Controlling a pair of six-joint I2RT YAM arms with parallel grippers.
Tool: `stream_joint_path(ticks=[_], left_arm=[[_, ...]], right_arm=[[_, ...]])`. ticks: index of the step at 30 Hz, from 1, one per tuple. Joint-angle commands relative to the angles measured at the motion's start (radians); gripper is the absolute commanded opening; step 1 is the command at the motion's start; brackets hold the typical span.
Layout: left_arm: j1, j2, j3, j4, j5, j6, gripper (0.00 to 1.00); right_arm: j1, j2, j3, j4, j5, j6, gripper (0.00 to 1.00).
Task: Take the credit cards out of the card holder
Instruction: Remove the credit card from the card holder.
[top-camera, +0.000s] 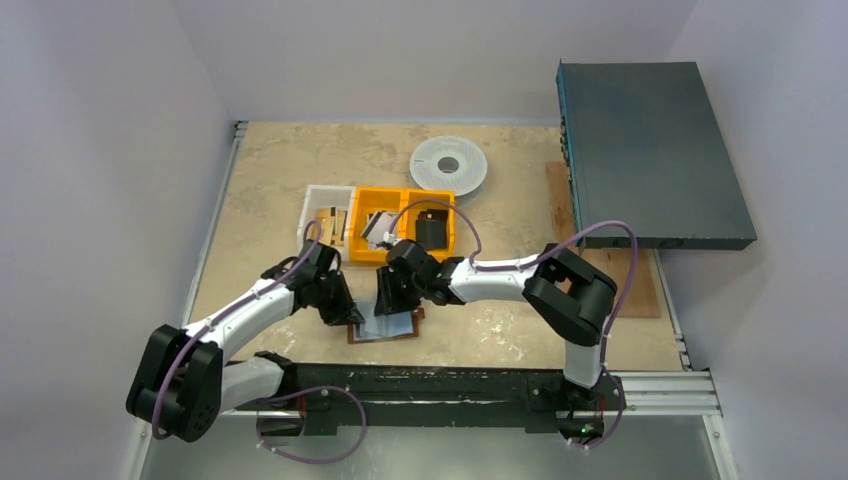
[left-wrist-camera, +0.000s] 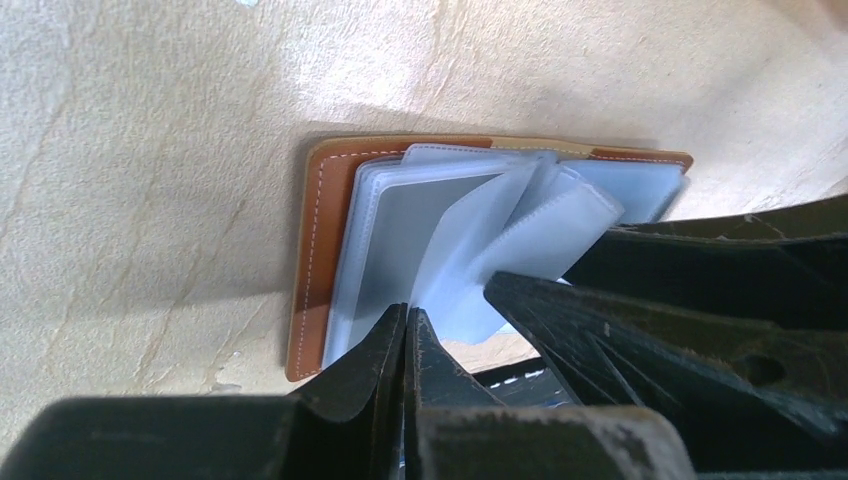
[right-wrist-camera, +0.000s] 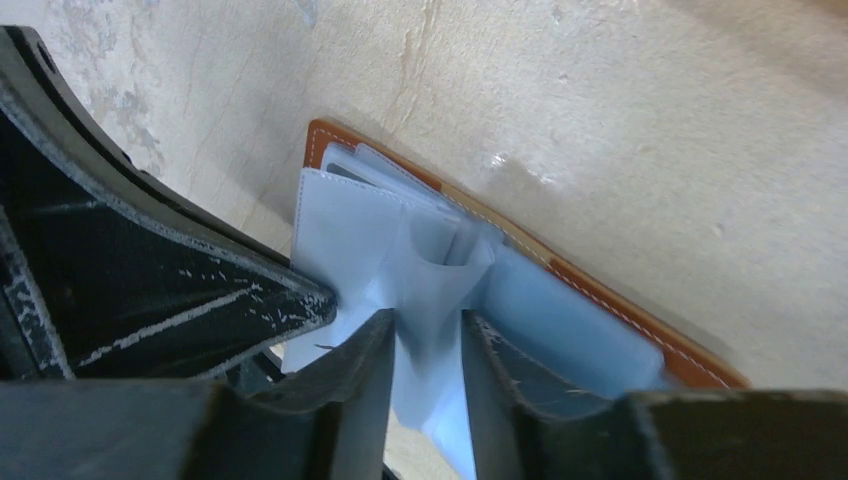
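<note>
The card holder (top-camera: 392, 328) lies open on the table, brown leather (left-wrist-camera: 320, 250) outside, pale blue clear sleeves fanned up inside. My left gripper (top-camera: 345, 312) sits at its left edge, shut (left-wrist-camera: 408, 315) on the lower corner of one raised sleeve (left-wrist-camera: 470, 240). My right gripper (top-camera: 385, 300) is over the middle, open (right-wrist-camera: 428, 325), with a curled sleeve (right-wrist-camera: 440, 270) standing loose between its fingers. The two grippers are close together above the holder (right-wrist-camera: 690, 360). I cannot make out credit cards inside the sleeves. Some pale cards (top-camera: 378, 226) lie in the orange bin.
Behind the holder stand an orange bin (top-camera: 400, 194) holding a black wallet-like item (top-camera: 432, 231) and a white bin (top-camera: 318, 195). A white spool (top-camera: 449, 163) lies further back. A dark grey box (top-camera: 650, 150) and a wooden board (top-camera: 642, 285) occupy the right side.
</note>
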Motion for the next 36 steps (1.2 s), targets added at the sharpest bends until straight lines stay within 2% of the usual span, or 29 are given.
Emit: stream_joint_path(ticks=[1,6,8,13,19,36], left_arm=[[-0.007,-0.041,0.013,-0.01,-0.024,-0.005,0.0],[-0.009,-0.069,0.022,-0.014,-0.006,0.01,0.0],[-0.017,-0.081,0.023,0.002,0.012,0.011,0.0],[-0.05,-0.111,0.029,0.032,0.029,-0.006,0.15],[-0.087,-0.102,0.057,0.076,0.044,-0.019,0.18],[-0.227,0.206,0.172,0.243,0.072,-0.078,0.28]], right_arm=[[0.003,-0.089,0.001,-0.127,0.084,-0.053,0.35],[0.003,-0.15,0.028,-0.192,0.13,-0.068,0.48],[0.002,-0.164,0.032,-0.21,0.14,-0.072,0.49],[0.003,-0.201,0.029,-0.248,0.176,-0.07,0.49],[0.002,-0.248,0.02,-0.294,0.233,-0.062,0.49],[0.001,-0.369,-0.04,-0.356,0.321,-0.029,0.48]])
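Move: The card holder's right half, with its clear sleeves, lies about 6 cm to the right of the left hand and 1 cm ahead, some 2 cm below. The half-raised sleeve stands about 2 cm to the left hand's right, the left half is right beneath it, and the orange tray sits about 20 cm ahead and 8 cm right. From the right hand, the right half is some 3 cm right, 1 cm back and 2 cm below. The half-raised sleeve comes free of the right hand's already parting fingers, which open wider as that hand backs off up and to the right, about 7 cm each way. The left hand, shut at the sleeve's edge, rises straight up first, then opens about a quarter while travelling some 7 cm right across the card holder, turning 10 degrees clockwise and finally dipping a centimetre to bring its fingers around the right-hand sleeve's edge. ##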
